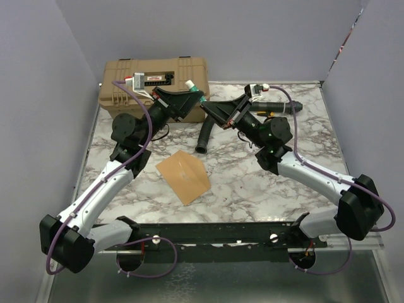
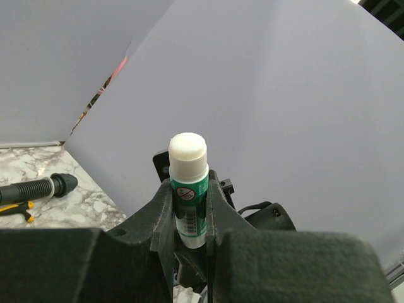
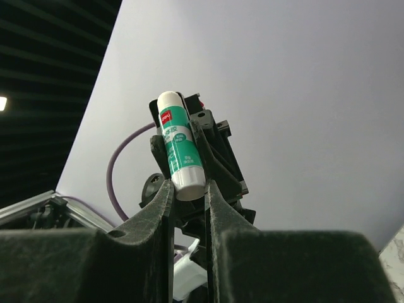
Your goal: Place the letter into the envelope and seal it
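The orange-tan envelope [image 1: 183, 177] lies flat and askew on the marble table [image 1: 252, 183], in front of both arms. The letter is hidden. A green and white glue stick [image 1: 191, 86] is held in the air over the back of the table. My left gripper [image 1: 194, 95] is shut on its green body [image 2: 189, 202], with one white end sticking up past the fingers. My right gripper [image 1: 207, 108] meets it from the right, shut on the lower white end [image 3: 189, 184]. Neither gripper is near the envelope.
A tan toolbox [image 1: 154, 79] stands at the back left, just behind the left gripper. A black hose [image 1: 205, 136] lies below the grippers. A black ribbed tube and a yellow and black tool lie at the back right. Grey walls close in three sides.
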`<state>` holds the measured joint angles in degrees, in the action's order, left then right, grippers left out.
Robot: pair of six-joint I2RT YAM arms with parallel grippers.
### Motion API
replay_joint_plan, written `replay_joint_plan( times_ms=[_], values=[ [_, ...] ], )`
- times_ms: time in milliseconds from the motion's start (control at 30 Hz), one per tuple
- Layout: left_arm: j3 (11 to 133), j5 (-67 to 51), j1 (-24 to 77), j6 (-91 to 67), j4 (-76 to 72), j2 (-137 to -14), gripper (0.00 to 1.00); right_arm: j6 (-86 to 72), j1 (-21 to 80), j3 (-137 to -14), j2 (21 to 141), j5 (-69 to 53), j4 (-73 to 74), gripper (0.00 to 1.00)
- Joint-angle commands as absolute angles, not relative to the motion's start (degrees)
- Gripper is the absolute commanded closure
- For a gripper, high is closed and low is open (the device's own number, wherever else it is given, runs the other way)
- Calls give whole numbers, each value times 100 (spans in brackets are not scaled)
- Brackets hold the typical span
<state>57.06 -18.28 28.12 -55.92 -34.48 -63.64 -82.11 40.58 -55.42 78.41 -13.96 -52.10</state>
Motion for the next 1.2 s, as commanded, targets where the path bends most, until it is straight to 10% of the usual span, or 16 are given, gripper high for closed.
replay_joint_plan(
  times_ms=[0, 100, 267, 633, 1167],
  values=[
    [5592, -1803, 2755, -5347, -3480, -6140, 100, -8290, 3880, -5694, 7763, -1206, -5736, 87],
    [5590, -1721, 2753, -5416, -3413, -6135, 100, -7108, 3883, -5812, 7460, -1223, -5177, 53],
    [5779, -1467, 2760, -5778, -2947, -6167, 100, -5220, 3884, -5793, 7000, -1031, -4456, 33],
    [6109, -1327, 2755, -7444, -2488, -6345, 100, -701, 3939, -6691, 7167, -2247, -3274, 29],
    [5889, -781, 2760, -7889, -2643, -6143, 100, -57, 4171, -7181, 7667, -2136, -3147, 29]
  ],
)
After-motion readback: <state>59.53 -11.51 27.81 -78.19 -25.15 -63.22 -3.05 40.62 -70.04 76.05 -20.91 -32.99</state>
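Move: Between the two raised hands sits the glue stick: the left hand grips its body, its middle about 1 cm ahead of that hand's point, and the right hand pinches its near end, with the middle some 4 cm ahead and 2 cm to the left. From the right hand the envelope lies roughly 2 cm back, 8 cm left and 40 cm below; the hose end is about 11 cm ahead, 2 cm left, equally low. Opening wide, the right fingers let go of the glue stick's near end; the hand backs off about 4 cm to the right while rising some 4 cm, and rolls about 80 degrees counter-clockwise as seen from behind it. It then eases back left and forward towards the stick, still open, while the left hand keeps its grip and rolls some 25 degrees about its own fingers. ##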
